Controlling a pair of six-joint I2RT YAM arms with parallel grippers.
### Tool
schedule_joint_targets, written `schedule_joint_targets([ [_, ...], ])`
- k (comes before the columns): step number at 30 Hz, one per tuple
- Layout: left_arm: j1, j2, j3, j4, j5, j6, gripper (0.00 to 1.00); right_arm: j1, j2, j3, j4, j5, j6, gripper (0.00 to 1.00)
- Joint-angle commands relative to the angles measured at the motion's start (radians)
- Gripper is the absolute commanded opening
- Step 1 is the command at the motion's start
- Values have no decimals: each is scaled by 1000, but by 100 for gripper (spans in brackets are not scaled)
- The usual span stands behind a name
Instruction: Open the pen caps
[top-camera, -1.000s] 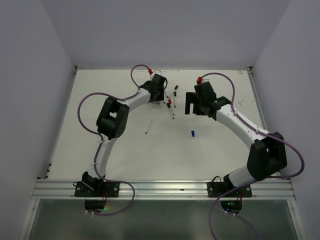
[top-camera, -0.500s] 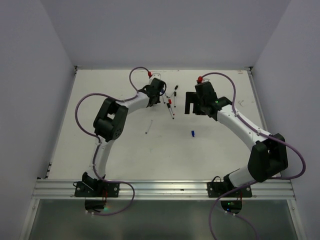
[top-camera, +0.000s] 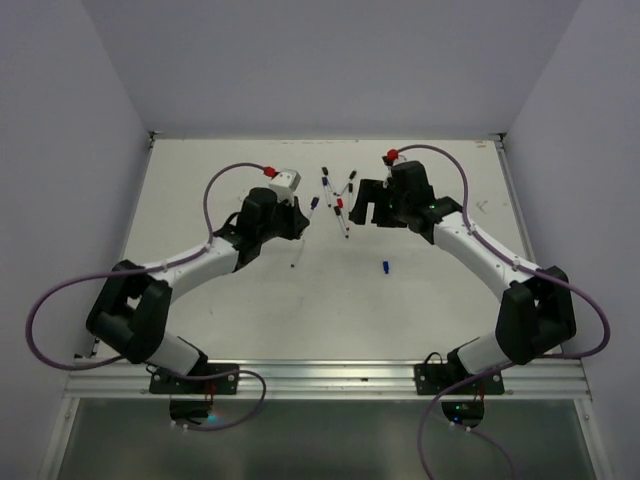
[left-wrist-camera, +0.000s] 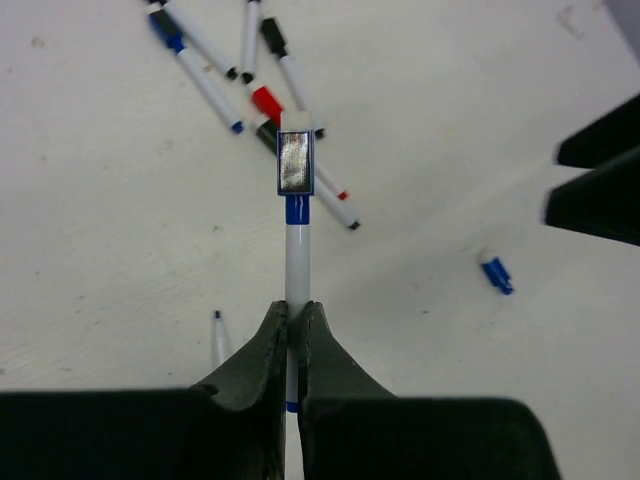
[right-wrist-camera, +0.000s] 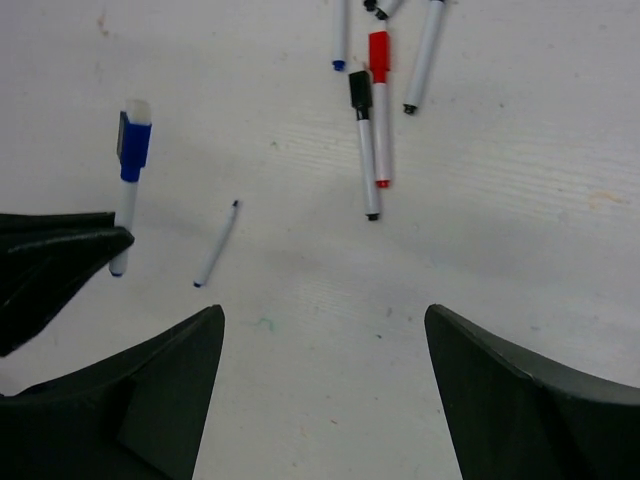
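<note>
My left gripper is shut on the white barrel of a pen, held above the table. That pen's blue cap, with a grey patch on it, is on the far end and points at the pen pile. From above, the left gripper sits just left of the pile, with the blue cap beyond its tips. My right gripper is open and empty, facing the held pen's blue cap from the right. A loose blue cap lies on the table.
Several capped pens lie crossed in a pile between the grippers, among them a red-capped pen and a black-capped pen. An uncapped white barrel lies near the left gripper. The table's back edge is just behind the pile.
The left gripper has shut on the blue-capped pen and drawn back from the pile, toward the near left, as the arm rose. The right gripper edged left.
</note>
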Motion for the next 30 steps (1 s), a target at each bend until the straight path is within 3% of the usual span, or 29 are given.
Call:
schedule_joint_targets([
  [1, -8, -103, -111, 220, 222, -53, 0, 7, -29, -44, 193, -177, 96, 84],
  [8, -83, -195, -176, 220, 193, -98, 0, 44, -46, -141, 408, -259, 218, 68],
  [11, -95, -195, -147, 172, 179, -101, 0, 55, -79, -176, 479, -265, 246, 67],
  [23, -143, -236, -147, 169, 147, -124, 0, 72, -53, -179, 505, -257, 286, 59],
  [28, -144, -246, -145, 160, 146, -121, 0, 75, -36, -188, 526, -260, 294, 47],
  [30, -144, -249, -144, 160, 144, -119, 0, 76, -26, -191, 537, -265, 300, 46],
])
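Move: The left gripper holds a capped blue marker, its cap about 6 cm ahead, 3 cm right and slightly above; the open right gripper is roughly 15 cm to its right and 4 cm higher. From the right gripper, that cap lies about 5 cm ahead, 12 cm left and 2 cm lower. On the table 15 cm below the right gripper, the red and black markers lie some 8 cm ahead and 6 cm left, the uncapped pen 3 cm back and 18 cm left. Draw the left gripper back about 8 cm, also right and up, keeping its pinch on the marker and turning it slightly clockwise to offer the blue cap. Meanwhile bring the right gripper left some 8 cm and up towards the cap, rolling so its left side rises about 25 degrees, and narrow its fingers to roughly half open around the cap. ##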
